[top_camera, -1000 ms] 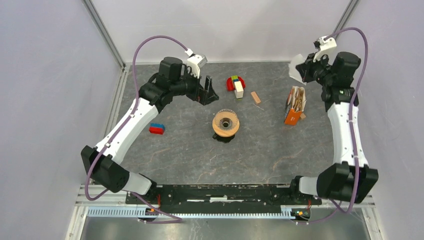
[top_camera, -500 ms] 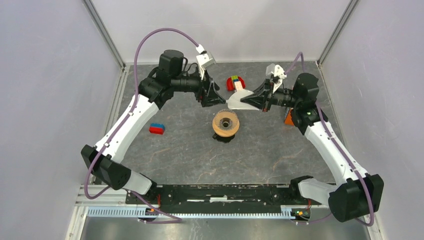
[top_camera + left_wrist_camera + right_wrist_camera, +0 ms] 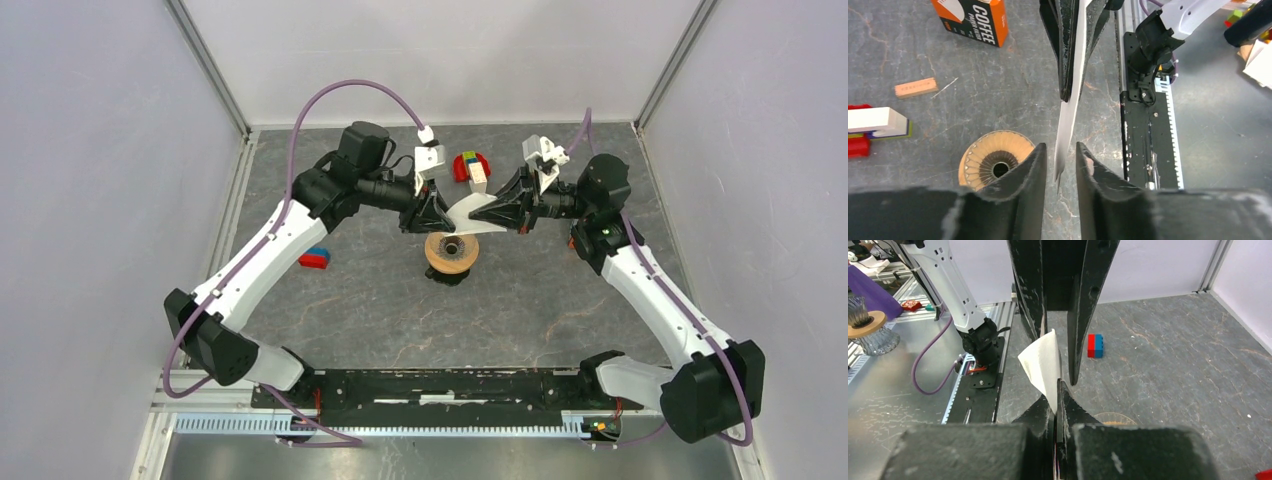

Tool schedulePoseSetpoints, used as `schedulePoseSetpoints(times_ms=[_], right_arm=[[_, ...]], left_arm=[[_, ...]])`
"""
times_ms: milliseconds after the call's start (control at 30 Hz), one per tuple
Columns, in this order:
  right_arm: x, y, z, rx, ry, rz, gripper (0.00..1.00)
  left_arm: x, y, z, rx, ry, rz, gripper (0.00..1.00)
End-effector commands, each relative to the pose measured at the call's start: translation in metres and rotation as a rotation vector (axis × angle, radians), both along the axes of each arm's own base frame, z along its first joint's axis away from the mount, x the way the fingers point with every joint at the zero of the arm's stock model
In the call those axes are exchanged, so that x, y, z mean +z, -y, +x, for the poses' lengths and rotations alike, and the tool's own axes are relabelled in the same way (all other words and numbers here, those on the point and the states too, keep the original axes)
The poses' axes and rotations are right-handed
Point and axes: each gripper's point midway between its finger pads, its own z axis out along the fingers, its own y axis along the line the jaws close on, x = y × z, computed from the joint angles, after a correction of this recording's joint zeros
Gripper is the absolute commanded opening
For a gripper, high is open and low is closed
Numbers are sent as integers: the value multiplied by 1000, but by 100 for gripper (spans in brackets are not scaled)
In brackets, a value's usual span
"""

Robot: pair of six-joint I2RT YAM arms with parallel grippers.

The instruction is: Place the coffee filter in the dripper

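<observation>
The coffee filter (image 3: 463, 216), a thin white paper fan, hangs in the air just above and behind the dripper (image 3: 452, 252), whose tan ring stands mid-table. My right gripper (image 3: 481, 213) is shut on the filter's right corner (image 3: 1044, 362). My left gripper (image 3: 438, 213) faces it from the left. In the left wrist view the filter (image 3: 1066, 135) shows edge-on between the left gripper's (image 3: 1059, 150) jaws, which stand open with a narrow gap on each side of the paper. The dripper (image 3: 992, 160) lies below and left of them.
An orange coffee filter box (image 3: 973, 20) stands behind the right arm. A red and white stack of toy blocks (image 3: 470, 167) sits at the back, with a small wooden block (image 3: 915, 87) near it. A red-and-blue brick (image 3: 314, 258) lies to the left.
The right arm swung in from the back right with the filter to above the dripper. The left gripper moved right to meet it, and its jaws narrowed round the filter's edge.
</observation>
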Motion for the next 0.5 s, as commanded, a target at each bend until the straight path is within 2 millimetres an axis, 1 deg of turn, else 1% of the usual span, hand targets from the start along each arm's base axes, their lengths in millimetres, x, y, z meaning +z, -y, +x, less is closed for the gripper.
schedulePoseSetpoints(times_ms=[0, 33, 100, 133, 167, 200, 233, 267, 300, 400, 467], right_arm=[[9, -2, -5, 30, 17, 32, 0], [8, -2, -5, 30, 12, 35, 0], [7, -2, -4, 22, 6, 38, 0], [6, -2, -4, 16, 7, 38, 3], [4, -2, -3, 8, 6, 32, 8], [1, -1, 0, -6, 18, 20, 18], [-5, 0, 5, -34, 10, -6, 32], [-10, 2, 13, -72, 43, -36, 44], [-18, 5, 17, -105, 35, -69, 54], [-27, 7, 21, -131, 62, -95, 61], [-28, 6, 20, -123, 59, -86, 61]], left_arm=[[3, 10, -9, -57, 40, -44, 28], [2, 12, -9, -53, 32, -51, 18], [1, 14, -7, -39, 16, -64, 3], [2, 14, -7, -33, 15, -69, 2], [3, 13, -7, -22, 9, -69, 2], [4, 12, -4, 5, 4, -64, 2], [6, 11, -1, 39, -3, -60, 2], [8, 8, 4, 88, -12, -47, 2], [9, 5, 7, 124, -18, -35, 2], [15, -4, 8, 197, -41, -7, 2], [17, -7, 1, 196, -70, -5, 2]])
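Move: Between the left hand's open fingers is the near-side corner of the paper coffee filter, its middle some 4 cm to the right, 1 cm ahead and 1 cm up. The dripper stands about 5 cm ahead, 2 cm right and 18 cm below; the white block lies some 25 cm ahead, 9 cm right and 29 cm below. From the right hand, which grips the filter, its middle is 3 cm left and 1 cm ahead, and the dripper is about 4 cm left, 4 cm ahead and 20 cm below. Closing from about half open, the left fingers pinch the filter's corner while the hand sinks some 2 cm, then eases about 1 cm forward. Once they are shut, the right fingers open to a bit over half wide and let go, and the right hand drops about 3 cm and moves 1.5 cm forward around the paper. ##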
